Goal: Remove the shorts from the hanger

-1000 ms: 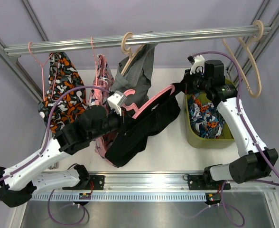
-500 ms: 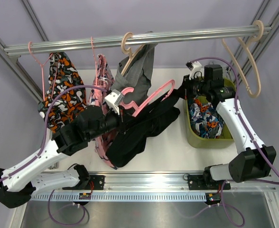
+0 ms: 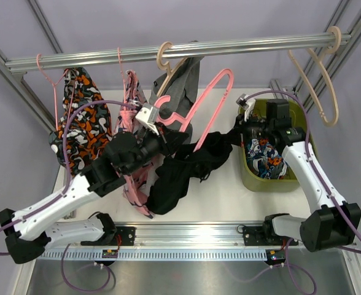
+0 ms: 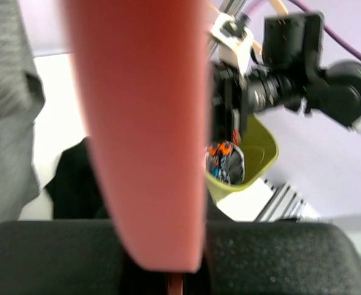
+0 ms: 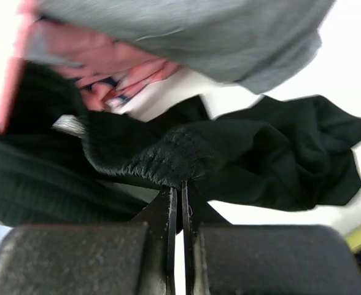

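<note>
My left gripper (image 3: 170, 139) is shut on a pink hanger (image 3: 206, 106) and holds it tilted steeply up, its lower end still in the black shorts; the hanger fills the left wrist view (image 4: 143, 123). The black shorts (image 3: 182, 173) hang off it and sag in a heap to the table. My right gripper (image 3: 237, 136) is shut on their waistband (image 5: 168, 161), beside the bin. The grey shorts (image 3: 184, 83) hang on a wooden hanger on the rail. The black-orange-white patterned shorts (image 3: 80, 123) hang on a pink hanger at the left.
The metal rail (image 3: 242, 44) crosses the back. A pink patterned garment (image 3: 131, 101) hangs between the patterned and grey shorts. A green bin (image 3: 249, 178) at the right holds patterned cloth (image 3: 266, 157). Two empty beige hangers (image 3: 325, 80) hang at the far right.
The left gripper swung the pink hanger from nearly level to steeply upright. The black shorts slid partly off it and dropped lower. The right gripper moved down a little with the waistband.
</note>
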Tool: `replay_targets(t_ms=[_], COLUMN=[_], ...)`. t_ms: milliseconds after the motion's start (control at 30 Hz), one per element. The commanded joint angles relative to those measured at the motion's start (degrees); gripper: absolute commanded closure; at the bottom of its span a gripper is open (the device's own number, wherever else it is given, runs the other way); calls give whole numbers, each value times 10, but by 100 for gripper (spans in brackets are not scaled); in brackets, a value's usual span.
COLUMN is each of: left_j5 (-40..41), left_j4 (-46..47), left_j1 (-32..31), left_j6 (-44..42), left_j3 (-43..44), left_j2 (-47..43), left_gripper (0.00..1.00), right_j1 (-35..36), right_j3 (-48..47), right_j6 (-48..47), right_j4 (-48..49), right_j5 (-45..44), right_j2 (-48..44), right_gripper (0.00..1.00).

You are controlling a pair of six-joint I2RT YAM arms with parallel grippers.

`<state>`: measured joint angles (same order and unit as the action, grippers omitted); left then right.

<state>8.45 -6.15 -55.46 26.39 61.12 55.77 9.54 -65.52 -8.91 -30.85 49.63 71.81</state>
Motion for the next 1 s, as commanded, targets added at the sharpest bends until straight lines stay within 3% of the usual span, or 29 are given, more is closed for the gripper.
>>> replay_targets(t_ms=[0, 100, 200, 500, 600, 733, 867, 900, 967], left_j5=[16, 4, -2, 32, 18, -7, -27, -33, -42], left_j4=[141, 163, 161, 38, -13, -65, -121, -129, -152], left_j1=[-3, -3, -4, -6, -6, -6, -6, -6, -6], left_j6=[22, 25, 16, -49, -53, -49, -49, -50, -52], left_j3=[13, 29, 58, 94, 81, 65, 53, 51, 44], left_j2=[39, 79, 107, 79, 66, 43, 24, 21, 10], left_gripper=[100, 100, 100, 100, 100, 100, 100, 100, 100], right_j1=[46, 114, 138, 138, 138, 138, 138, 138, 138], right_j3=[4, 21, 31, 71, 87, 97, 64, 41, 11], right_j6=[-81, -89, -69, -101, -116, -154, -237, -253, -322], right_j4=[-37, -40, -35, -36, -35, -54, -117, -149, -194], right_j5=[51, 17, 0, -95, -124, -113, -75, -72, -53], right_j2=[-42, -75, -85, -99, -86, -75, -78, -82, -94], right_gripper=[100, 100, 100, 100, 95, 85, 57, 46, 41])
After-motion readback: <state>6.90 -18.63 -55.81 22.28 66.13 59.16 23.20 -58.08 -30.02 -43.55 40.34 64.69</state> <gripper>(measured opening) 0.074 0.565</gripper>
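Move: In the right fingers is an edge of the black shorts, whose bulk hangs about 16 cm left, 11 cm back and 10 cm lower; the basket lies some 19 cm right, 3 cm back and 18 cm down. From the left hand, which holds the pink hanger, the shorts' bulk is about 11 cm back, 2 cm right and 18 cm below; the grey garment hangs 13 cm straight ahead and 7 cm lower. Drawing the black shorts off the hanger's lower arm, the right hand sweeps about 8 cm back and 5 cm left, turning some 15 degrees counter-clockwise, then sinks 7 cm and opens to let go. Gripping the hanger throughout, the left hand pushes some 6 cm right and forward, lifts slightly, then returns and sinks, rolling its left side up. ##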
